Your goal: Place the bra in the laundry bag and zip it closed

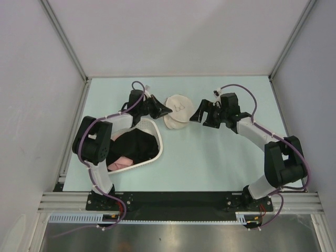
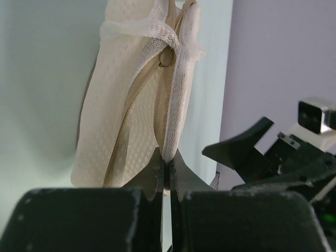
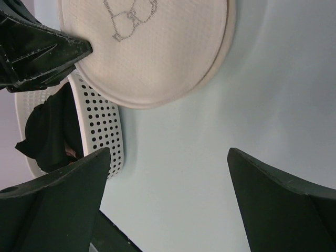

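Observation:
The laundry bag [image 1: 177,110], a round cream mesh pouch with a small dark logo [image 3: 131,16], hangs from my left gripper over the table's far middle. My left gripper [image 1: 166,111] is shut on a white mesh strip at the bag's rim [image 2: 169,142], just below the zip [image 2: 166,58]. To the right of the bag my right gripper [image 1: 202,116] stands open, holding nothing, with bare table between its fingers [image 3: 273,199]. Dark fabric [image 1: 137,144] fills the white basket; I cannot tell the bra apart within it.
A white perforated basket [image 1: 157,137] sits left of the bag, close to it [image 3: 100,126]. It holds the dark fabric and a pink garment [image 1: 119,163]. Grey walls enclose the table on three sides.

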Tool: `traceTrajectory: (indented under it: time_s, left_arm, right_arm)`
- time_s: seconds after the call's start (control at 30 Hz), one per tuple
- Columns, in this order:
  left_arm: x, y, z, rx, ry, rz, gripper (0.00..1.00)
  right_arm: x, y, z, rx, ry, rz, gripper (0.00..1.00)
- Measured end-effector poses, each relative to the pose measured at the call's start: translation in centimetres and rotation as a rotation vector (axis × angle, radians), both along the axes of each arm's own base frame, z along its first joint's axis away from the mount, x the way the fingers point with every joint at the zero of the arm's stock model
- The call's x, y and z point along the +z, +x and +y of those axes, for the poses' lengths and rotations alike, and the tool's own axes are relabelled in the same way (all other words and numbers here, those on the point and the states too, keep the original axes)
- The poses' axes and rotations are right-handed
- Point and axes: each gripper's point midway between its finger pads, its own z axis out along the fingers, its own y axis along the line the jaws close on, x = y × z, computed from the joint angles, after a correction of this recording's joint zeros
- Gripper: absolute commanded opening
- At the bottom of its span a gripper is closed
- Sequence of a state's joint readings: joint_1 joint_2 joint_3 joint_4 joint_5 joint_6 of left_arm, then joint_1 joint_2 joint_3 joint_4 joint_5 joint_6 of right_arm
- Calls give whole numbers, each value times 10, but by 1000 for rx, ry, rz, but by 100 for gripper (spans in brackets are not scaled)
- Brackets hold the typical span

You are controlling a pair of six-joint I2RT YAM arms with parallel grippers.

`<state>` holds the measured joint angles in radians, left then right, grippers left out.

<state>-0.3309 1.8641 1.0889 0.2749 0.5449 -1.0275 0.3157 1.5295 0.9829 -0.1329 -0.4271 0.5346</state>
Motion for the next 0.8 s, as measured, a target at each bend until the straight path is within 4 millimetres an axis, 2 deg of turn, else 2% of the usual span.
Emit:
traceTrajectory:
  time_s: [0.2, 0.4, 0.6, 0.7, 0.73, 0.77, 0.8]
  left_arm:
    - [12, -11, -12, -78, -75, -60, 0]
    - [15, -19, -16, -103, -119, -62, 0]
    - [29, -22, -21, -124, -162, -88, 0]
    - [39, -25, -23, -136, -179, -109, 0]
    - [42, -26, -24, -143, -184, -117, 2]
    - [44, -27, -26, -150, -188, -123, 5]
    - [45, -29, -27, -158, -190, -125, 12]
  right_arm:
    - [-1, 5, 12, 3, 77, 30, 100]
    - [5, 15, 16, -51, 165, 13, 96]
    - [1, 22, 19, -75, 201, 19, 96]
    - [-6, 22, 16, -82, 203, 16, 86]
    - [-8, 23, 16, -82, 206, 13, 69]
    - [-10, 26, 15, -83, 208, 10, 58]
    - [-12, 28, 15, -80, 212, 6, 49]
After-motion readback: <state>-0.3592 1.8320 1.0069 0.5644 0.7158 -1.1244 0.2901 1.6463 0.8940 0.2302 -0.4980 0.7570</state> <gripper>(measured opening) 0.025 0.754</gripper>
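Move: The laundry bag's left rim is already pinched in the left gripper; its middle lies about 4 cm to the right of that hand, level with it fore and aft and some 2 cm lower. From the open right hand, the bag's middle is about 7 cm left, 6 cm ahead and 3 cm below. The left gripper is roughly 11 cm left of the right hand and 6 cm farther out; the white basket's middle is some 30 cm left and 10 cm back, about 11 cm lower. Keep the left gripper shut on the rim of the laundry bag and lift about 4.5 cm, drawing back and easing right a little while turning the wrist some 15 degrees. Meanwhile slip the wide-open right fingers some 3 cm forward and slightly left onto either side of the bag's near right edge, rolling the wrist left side up, and only at the very end start closing them. ##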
